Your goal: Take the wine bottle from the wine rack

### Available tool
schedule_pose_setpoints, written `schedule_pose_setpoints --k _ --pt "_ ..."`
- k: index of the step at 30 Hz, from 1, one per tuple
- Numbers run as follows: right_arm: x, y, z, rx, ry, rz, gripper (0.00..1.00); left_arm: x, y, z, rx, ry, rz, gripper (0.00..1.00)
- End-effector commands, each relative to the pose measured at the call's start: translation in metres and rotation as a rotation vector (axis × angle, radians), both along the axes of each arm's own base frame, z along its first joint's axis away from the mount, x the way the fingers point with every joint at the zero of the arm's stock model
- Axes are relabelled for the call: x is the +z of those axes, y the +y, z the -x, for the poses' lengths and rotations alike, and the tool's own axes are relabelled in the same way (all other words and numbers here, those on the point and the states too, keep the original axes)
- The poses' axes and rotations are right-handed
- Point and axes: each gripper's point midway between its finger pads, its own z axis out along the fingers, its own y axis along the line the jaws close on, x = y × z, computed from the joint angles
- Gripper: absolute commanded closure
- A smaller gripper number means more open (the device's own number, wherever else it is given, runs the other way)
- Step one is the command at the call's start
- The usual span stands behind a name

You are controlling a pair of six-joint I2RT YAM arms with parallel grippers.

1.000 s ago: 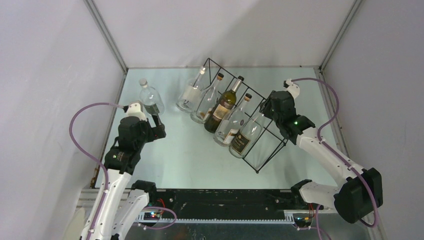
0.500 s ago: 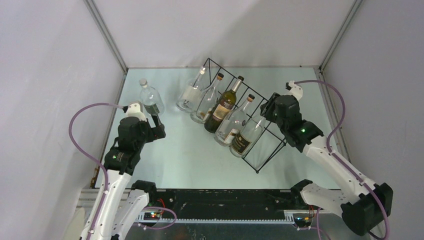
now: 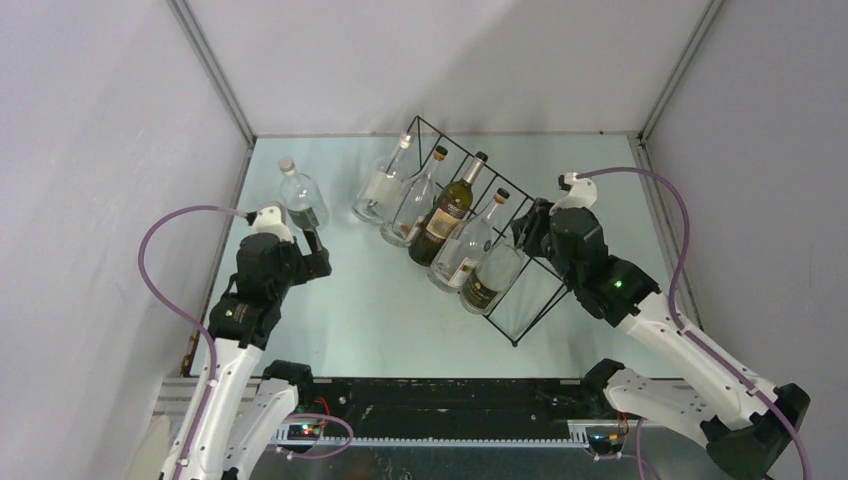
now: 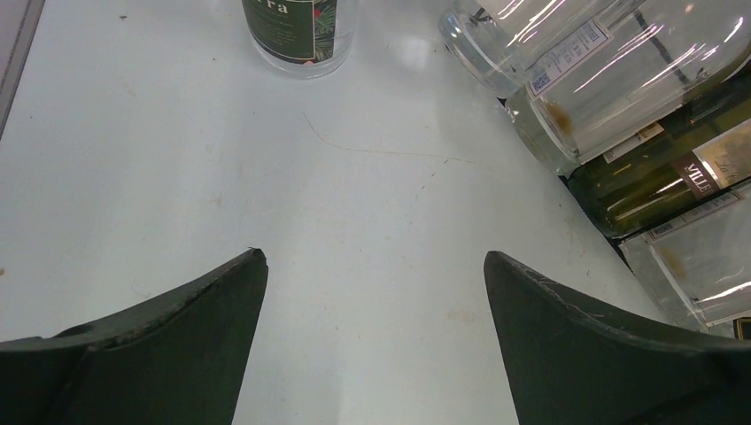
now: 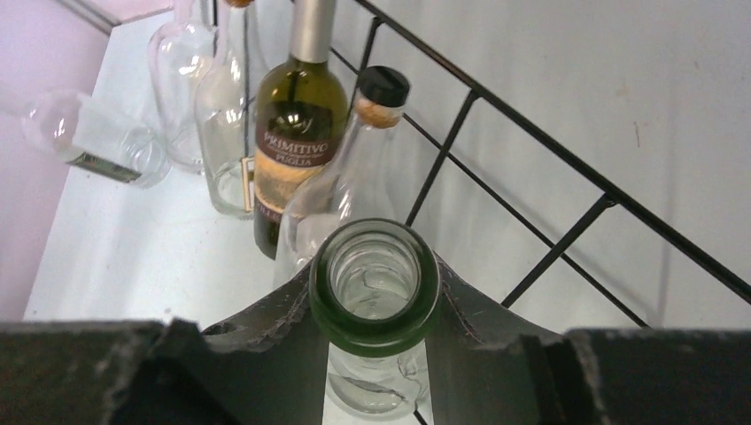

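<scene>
The black wire wine rack [image 3: 545, 314] lies slanted across the table's right half with several bottles leaning in its compartments. My right gripper [image 3: 530, 228] is shut on the neck of the rightmost one, a clear wine bottle [image 3: 492, 272] with a dark label. In the right wrist view the bottle's green-rimmed open mouth [image 5: 375, 320] sits between the fingers [image 5: 282, 323], which press on both sides of the neck. My left gripper [image 3: 312, 250] hangs open over bare table, nothing between its fingers [image 4: 212, 292].
A short clear bottle [image 3: 300, 197] with a dark label stands upright at the far left, just beyond the left gripper. A dark green bottle [image 3: 446, 212] and clear corked bottles [image 3: 412, 200] lie in the rack beside the held one. Rack wires [image 5: 549, 177] run close to the right gripper.
The right gripper has shifted a little toward the near side with the bottle neck in it, and its arm has swung outward to the right. The left arm has not moved.
</scene>
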Motion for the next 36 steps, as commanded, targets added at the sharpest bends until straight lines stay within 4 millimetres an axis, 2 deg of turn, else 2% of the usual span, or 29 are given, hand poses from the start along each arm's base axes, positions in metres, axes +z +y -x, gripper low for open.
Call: schedule_pose_setpoints --k 1,10,17,24,26,27,31,36 --pt "0.087 0.013 0.004 0.029 -0.266 -0.132 1.00 0.013 0.002 -0.003 -0.001 -0.039 -0.024 0.00" --pt "0.115 0.051 0.037 0.192 -0.430 -0.005 1.00 0.012 0.002 -0.003 -0.003 -0.034 -0.023 0.00" --pt "0.132 0.080 0.064 0.299 -0.502 -0.022 1.00 0.011 0.002 -0.003 0.000 -0.031 -0.025 0.00" --pt "0.136 0.116 0.085 0.399 -0.546 -0.023 1.00 0.013 0.004 -0.002 0.009 -0.038 -0.029 0.00" --pt "0.132 0.132 0.087 0.426 -0.536 0.003 1.00 0.016 0.006 -0.001 0.016 -0.048 -0.031 0.00" --pt "0.137 0.137 0.088 0.433 -0.542 0.003 1.00 0.017 0.007 -0.001 0.020 -0.052 -0.033 0.00" --pt "0.135 0.166 0.093 0.487 -0.545 0.000 1.00 0.022 0.019 0.003 0.078 -0.073 -0.057 0.00" --pt "0.128 0.203 0.091 0.525 -0.538 0.000 1.00 0.029 0.029 0.009 0.134 -0.107 -0.067 0.00"
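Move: The right hand already holds the dark-labelled clear bottle by its neck, lifted from its slot; the open table in front of the rack where it is taken lies about 18 cm to this hand's left, 10 cm back and 25 cm below. The corked clear bottle leans in the rack some 10 cm left and 4 cm ahead, the wine bottle roughly 15 cm left and 9 cm ahead, both about 13 cm lower. From the left hand that open spot is about 22 cm right, 6 cm back and 20 cm down. Keeping its grip on the neck, the right hand carries the dark-labelled bottle some 18 cm left and 10 cm back, away from the rack and towards the open table in front of it, swinging about 35 degrees counter-clockwise and tipping its fingers upward as it rises roughly 5 cm at first, then sinks some 3.5 cm while still going left. The open, empty left hand begins to ease about 2 cm to its left and a little up only near the end. ##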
